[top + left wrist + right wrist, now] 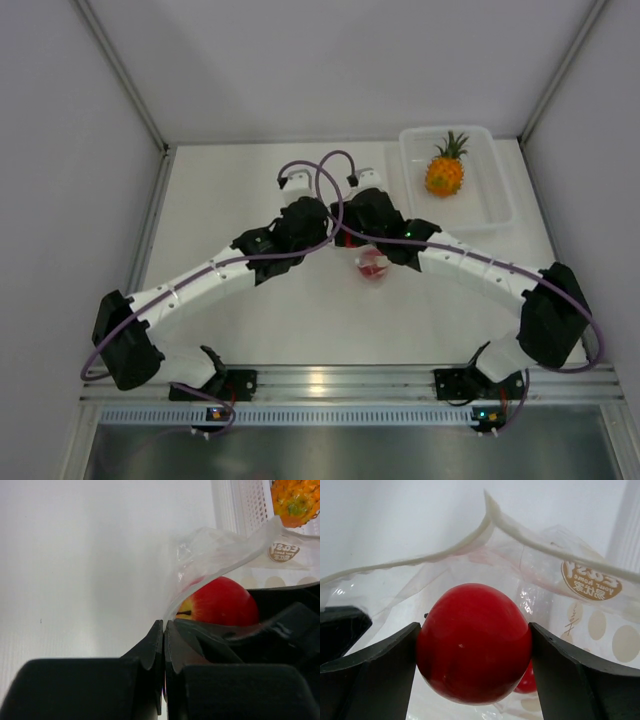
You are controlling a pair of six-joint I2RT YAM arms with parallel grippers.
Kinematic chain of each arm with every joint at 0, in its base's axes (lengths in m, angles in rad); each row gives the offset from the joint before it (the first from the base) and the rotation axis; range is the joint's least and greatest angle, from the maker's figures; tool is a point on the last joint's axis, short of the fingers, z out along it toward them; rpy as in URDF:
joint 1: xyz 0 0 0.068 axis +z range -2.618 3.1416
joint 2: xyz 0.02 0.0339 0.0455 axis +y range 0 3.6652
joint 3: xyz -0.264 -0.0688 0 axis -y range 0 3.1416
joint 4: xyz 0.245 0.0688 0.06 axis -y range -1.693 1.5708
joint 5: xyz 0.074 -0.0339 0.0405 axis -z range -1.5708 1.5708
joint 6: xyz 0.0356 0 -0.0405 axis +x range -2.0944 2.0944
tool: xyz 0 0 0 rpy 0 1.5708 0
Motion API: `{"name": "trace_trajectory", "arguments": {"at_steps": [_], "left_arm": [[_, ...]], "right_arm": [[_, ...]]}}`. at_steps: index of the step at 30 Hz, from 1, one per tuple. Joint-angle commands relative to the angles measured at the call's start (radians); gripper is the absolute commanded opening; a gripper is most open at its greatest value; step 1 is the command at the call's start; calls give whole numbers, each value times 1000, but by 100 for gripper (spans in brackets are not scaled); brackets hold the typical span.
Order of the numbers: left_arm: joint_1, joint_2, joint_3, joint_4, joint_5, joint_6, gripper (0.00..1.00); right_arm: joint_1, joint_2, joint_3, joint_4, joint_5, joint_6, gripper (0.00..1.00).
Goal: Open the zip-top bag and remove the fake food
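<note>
The zip-top bag [470,565] is open, its white zip strip spread wide around my right fingers. My right gripper [474,630] is shut on a glossy red round fruit [470,650] inside the bag's mouth. A second red fruit [527,680] lies behind it, lower in the bag. My left gripper [164,625] is shut on one edge of the bag [215,555], next to the red fruit [220,602]. In the top view both wrists meet over the bag [373,266] at the table's middle. The toy pineapple [445,170] lies in the bin, outside the bag.
The rigid translucent bin [500,205] stands at the back right, and its ribbed wall [240,505] with the pineapple [295,500] shows in the left wrist view. White walls enclose the table on three sides. Purple cables loop above both wrists.
</note>
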Motion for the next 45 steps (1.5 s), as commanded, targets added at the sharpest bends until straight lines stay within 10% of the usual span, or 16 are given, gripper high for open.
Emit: {"name": "trace_trajectory", "arguments": {"at_steps": [1,27,45], "left_arm": [[27,-20,3,-38,-53,23,0],[73,-115,-78,-35,11,-73,0],[76,-181,-174,22,24,-257,0]], "right_arm": [[37,-111,-10,68,-15,-52,36],[14,-260,-21,271,-301,146,29],[-90,-272,-210,774,-413,583,26]]}}
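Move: The right hand grips the red apple inside the bag's mouth. The rim pinched by the left fingers is roughly 5 cm to its left, about level fore and aft and some 4 cm above. The other red fruit lies deeper in the bag, about 3 cm back, 6 cm right and 13 cm below; the basket is some 28 cm ahead, 33 right, 13 below. From the left hand, the apple is about 5 cm right, 1 ahead, 4 below. Upward above all, by about 13 cm, the right hand draws the gripped apple out of the bag's mouth, drifting some 4 cm left and 4 cm back, and rolls nearly 50 degrees, its left side rising. The left fingers keep the rim pinched, easing about 2 cm left and slightly back while rolling a little left side down. ##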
